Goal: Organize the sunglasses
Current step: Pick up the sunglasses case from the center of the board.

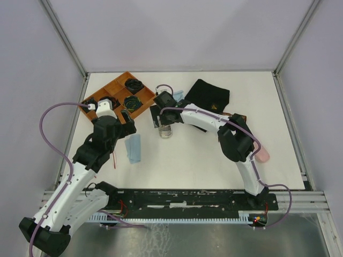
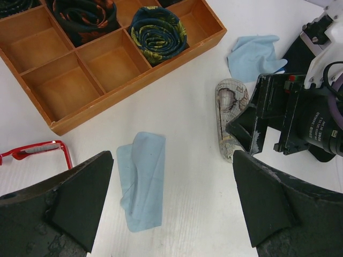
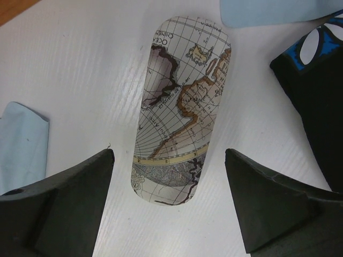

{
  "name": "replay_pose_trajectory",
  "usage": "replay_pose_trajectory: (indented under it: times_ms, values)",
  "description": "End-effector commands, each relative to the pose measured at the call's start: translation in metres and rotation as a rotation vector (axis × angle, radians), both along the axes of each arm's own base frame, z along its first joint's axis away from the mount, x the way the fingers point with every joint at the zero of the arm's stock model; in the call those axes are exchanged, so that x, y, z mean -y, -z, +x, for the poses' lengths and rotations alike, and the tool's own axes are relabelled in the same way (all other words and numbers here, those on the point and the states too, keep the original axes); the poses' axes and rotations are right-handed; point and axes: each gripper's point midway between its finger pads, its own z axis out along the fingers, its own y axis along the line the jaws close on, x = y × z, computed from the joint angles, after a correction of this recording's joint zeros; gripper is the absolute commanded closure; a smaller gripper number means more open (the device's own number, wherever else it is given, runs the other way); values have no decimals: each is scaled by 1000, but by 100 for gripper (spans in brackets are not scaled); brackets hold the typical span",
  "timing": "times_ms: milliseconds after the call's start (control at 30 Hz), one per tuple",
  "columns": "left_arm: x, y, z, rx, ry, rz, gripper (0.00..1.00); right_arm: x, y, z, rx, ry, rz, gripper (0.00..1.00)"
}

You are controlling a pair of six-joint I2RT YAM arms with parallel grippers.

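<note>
The red-framed sunglasses (image 2: pixel 37 152) lie at the left edge of the left wrist view, mostly hidden behind my left finger; in the top view only a thin red arm (image 1: pixel 114 159) shows beside the left arm. My left gripper (image 2: pixel 171 203) hangs open above a folded light blue cloth (image 2: pixel 142 179), holding nothing. My right gripper (image 3: pixel 169 198) is open too, its fingers on either side of the near end of the grey map-patterned glasses case (image 3: pixel 182 107), apart from it. That case (image 2: pixel 229 115) lies flat on the table.
A wooden compartment tray (image 2: pixel 134 88) with rolled ties stands at the back left. A second blue cloth (image 2: pixel 253 53) and a black pouch (image 1: pixel 208 95) lie behind the case. A pink glasses case (image 1: pixel 261 154) sits beside the right arm.
</note>
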Motion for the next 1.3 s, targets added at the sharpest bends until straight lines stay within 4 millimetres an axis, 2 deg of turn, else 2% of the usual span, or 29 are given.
replay_pose_trajectory:
  times_ms: [0, 467, 1067, 1167, 1267]
  values:
    - [-4, -7, 0, 27, 8, 32, 0, -6, -14, 18, 48, -21, 9, 7]
    - [-5, -20, -7, 101, 25, 6, 0, -8, 6, 31, -12, -6, 4, 13]
    - [-4, -17, -5, 88, 26, 11, 0, -9, 24, 30, -82, -19, 23, 17]
    - [-4, -16, -5, 85, 28, 13, 0, -8, 25, 30, -81, -19, 18, 22]
    - [-4, -17, -5, 87, 27, 11, 0, -8, 22, 31, -74, -20, 17, 34]
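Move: The sunglasses case lies just under my right fingers, its middle about 3 cm ahead, level sideways and some 5 cm below. Beyond the case a light blue cloth is about 16 cm ahead of my right hand and 5 cm right; the black pouch is 14 cm ahead and 18 cm right. The near blue cloth sits 10 cm back and 14 cm left. From my left hand the case is about 13 cm ahead, 15 cm right and 20 cm lower. I ease my right hand down about 4 cm onto the sunglasses case, reaching some 2 cm forward as I first sink, pausing, then dropping straighter while the fingers tip a little more towards the table. The fingers begin to narrow and come to straddle the case, the pads meeting its long sides near the middle. ##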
